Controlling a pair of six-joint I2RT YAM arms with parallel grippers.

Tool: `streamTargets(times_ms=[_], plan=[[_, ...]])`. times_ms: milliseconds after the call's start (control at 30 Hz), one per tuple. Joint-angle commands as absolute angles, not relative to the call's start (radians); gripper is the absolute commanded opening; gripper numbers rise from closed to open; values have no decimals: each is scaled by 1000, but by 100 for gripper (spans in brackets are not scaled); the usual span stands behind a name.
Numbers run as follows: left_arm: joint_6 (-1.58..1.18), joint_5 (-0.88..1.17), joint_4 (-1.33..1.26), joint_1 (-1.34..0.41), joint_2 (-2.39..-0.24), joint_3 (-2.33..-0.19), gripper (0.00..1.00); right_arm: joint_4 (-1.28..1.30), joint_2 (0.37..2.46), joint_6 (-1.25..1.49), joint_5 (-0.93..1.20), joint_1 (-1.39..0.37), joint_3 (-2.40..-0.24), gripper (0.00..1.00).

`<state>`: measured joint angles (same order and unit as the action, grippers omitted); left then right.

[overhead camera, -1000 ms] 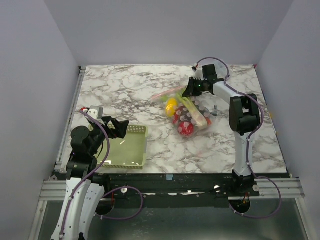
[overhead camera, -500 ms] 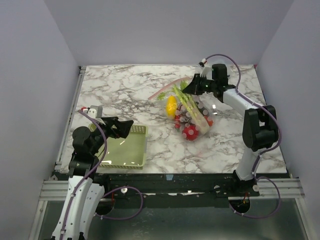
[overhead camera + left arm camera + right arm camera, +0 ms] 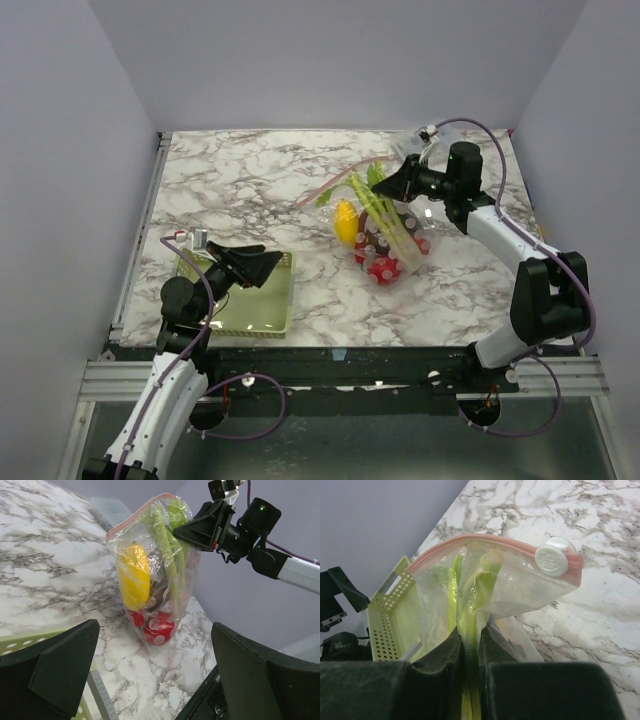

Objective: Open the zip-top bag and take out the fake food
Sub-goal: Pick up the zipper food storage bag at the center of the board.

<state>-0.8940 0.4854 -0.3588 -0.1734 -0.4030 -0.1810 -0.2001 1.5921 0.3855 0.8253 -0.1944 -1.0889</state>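
The zip-top bag hangs upright over the marble table, its pink zip strip on top with a white slider at one end. My right gripper is shut on the bag's upper part, pinching plastic and a pale green stalk between its fingers. Inside the bag the fake food shows: a yellow piece, a red round fruit and green stalks. My left gripper stands open over the basket, apart from the bag and aimed at it, with nothing between its fingers.
A pale green mesh basket lies at the table's near left under the left gripper; it also shows behind the bag as the basket in the right wrist view. Grey walls enclose the table on three sides.
My right arm has lifted the bag off the table and drawn it rightward, so it now hangs upright. My left arm has swung forward and right over the basket, jaws still wide.
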Motion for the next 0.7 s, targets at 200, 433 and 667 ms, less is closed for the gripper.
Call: streamTargets(times_ms=[200,433,667], plan=[[-646,419,-441,-321,-498,-273,93,-333,1364,344,999,-187,-962,0],[-567,485,-324,-340,-575,-460,94,-224,1291,210,1088,-185,-942,0],[-610,506,-229,-441,-757,-646,99,-88,1242,78,1173,-184,-957,0]])
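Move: The bag hangs in the right hand's closed fingers. For the empty left hand, the middle of its pink zip strip lies about 21 cm ahead, 16 cm to the right and 3 cm lower. The yellow food inside is roughly 15 cm ahead, 17 cm right and 10 cm below; the green tray is some 4 cm ahead, 7 cm left and 19 cm below. From the right hand the strip is about 5 cm ahead, 7 cm left and 3 cm lower. The right hand keeps its pinch on the bag's upper part and draws it back about 10 cm, rising some 5 cm only over the first part of the way, while the wrist tips its fingers upward and swings counter-clockwise by about 15 degrees each. Meanwhile the empty left hand first slides a little to the right, then climbs to about 10 cm above its start while ending some 5 cm to the right, towards the zip strip, tilting its fingers upward by some 15 degrees; they stay wide open and touch nothing. ##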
